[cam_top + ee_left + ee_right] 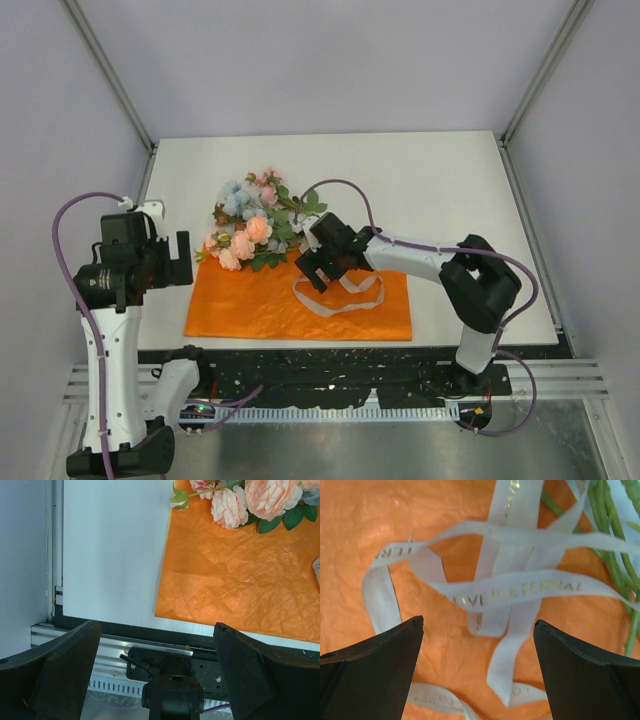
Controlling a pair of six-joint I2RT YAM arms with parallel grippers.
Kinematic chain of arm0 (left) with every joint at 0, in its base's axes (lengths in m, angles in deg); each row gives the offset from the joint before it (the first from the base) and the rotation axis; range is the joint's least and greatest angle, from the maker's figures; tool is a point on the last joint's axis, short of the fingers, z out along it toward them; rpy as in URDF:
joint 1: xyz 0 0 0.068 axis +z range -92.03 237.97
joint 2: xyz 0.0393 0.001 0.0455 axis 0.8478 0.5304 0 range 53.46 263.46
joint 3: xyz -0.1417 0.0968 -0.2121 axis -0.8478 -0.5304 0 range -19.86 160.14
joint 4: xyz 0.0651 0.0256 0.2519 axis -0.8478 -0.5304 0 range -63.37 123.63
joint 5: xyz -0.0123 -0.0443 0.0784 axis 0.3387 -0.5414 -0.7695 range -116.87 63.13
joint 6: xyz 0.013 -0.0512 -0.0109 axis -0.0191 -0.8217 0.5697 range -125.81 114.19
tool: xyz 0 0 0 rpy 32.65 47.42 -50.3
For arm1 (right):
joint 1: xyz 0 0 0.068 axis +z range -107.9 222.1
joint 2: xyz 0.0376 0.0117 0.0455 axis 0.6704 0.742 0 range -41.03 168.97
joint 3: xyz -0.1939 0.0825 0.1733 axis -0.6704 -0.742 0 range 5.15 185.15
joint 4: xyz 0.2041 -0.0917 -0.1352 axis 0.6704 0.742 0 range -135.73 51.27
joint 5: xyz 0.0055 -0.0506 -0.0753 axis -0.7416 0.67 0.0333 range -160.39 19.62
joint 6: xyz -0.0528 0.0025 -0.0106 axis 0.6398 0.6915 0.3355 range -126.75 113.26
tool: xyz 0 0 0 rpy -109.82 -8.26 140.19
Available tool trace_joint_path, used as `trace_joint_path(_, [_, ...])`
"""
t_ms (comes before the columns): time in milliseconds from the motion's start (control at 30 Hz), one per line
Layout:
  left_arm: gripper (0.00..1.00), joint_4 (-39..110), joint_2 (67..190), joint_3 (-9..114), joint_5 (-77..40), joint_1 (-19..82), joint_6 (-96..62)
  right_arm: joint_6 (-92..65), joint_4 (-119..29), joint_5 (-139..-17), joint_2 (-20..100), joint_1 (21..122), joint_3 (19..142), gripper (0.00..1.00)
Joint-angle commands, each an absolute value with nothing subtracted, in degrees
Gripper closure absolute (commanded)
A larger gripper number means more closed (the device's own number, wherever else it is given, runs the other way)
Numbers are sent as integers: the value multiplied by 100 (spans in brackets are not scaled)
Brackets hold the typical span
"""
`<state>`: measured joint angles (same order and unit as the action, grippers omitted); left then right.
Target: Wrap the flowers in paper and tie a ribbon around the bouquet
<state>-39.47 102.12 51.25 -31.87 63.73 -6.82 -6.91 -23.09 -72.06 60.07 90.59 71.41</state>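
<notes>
The orange paper (300, 305) lies flat and unfolded at the front of the table. The flowers (255, 220) rest at its back left corner, blooms to the left, with the green stems (615, 555) running right onto the sheet. The cream ribbon (340, 297) with gold lettering lies in loose loops on the paper. My right gripper (318, 265) hovers open just above those loops (520, 587), holding nothing (479, 622). My left gripper (183, 258) is raised at the table's left side, open and empty (157, 627), near the paper's left edge. Peach blooms (260, 497) show at the top of the left wrist view.
The white table (430, 190) is enclosed by pale walls on three sides. A black and aluminium rail (350, 385) runs along the near edge, close to the paper's front edge. The right arm's elbow (480, 280) stands over the table's right front part.
</notes>
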Motion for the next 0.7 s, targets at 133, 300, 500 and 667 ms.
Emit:
trace_joint_path(133, [0,-4046,10013,5107,-3417,6403,-370,-1202,-2876,-6134,6839,9465,7907,5])
trace_joint_path(300, [0,-4037,9872,4984,-3487,6403,-212,-1281,-2771,-6238,6980,9492,7749,34])
trace_joint_path(500, [0,-3818,9925,4904,-3443,6403,-27,-957,-2543,-6370,6473,9291,7397,95])
trace_joint_path(667, [0,-3572,10179,5053,-3198,6403,105,-193,-1955,-6625,5119,8563,7099,94])
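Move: The strand of white ribbon to be gripped lies about 3 cm to the right hand's left, 1 cm ahead and some 3 cm below its open fingers. The bunched green stems run roughly 8 cm ahead of that hand, 2 cm to its right and 4 cm lower; the nearest peach rose is about 14 cm to its left and 7 cm ahead, slightly lower. From the left hand, high up and idle, the ribbon strand lies some 26 cm to the right, 10 cm ahead and 22 cm below. With its fingers spread, the right hand slides about 3.5 cm left and a little forward while sinking some 3 cm onto the loose ribbon that crosses the orange paper, then all but stops there and shuts, pinching the lettered strand between its fingertips. It straight away reverses, drawing the pinched ribbon roughly 3.5 cm back to the right with only a slight lift, staying low over the paper, the wrist keeping nearly the same slant throughout. ##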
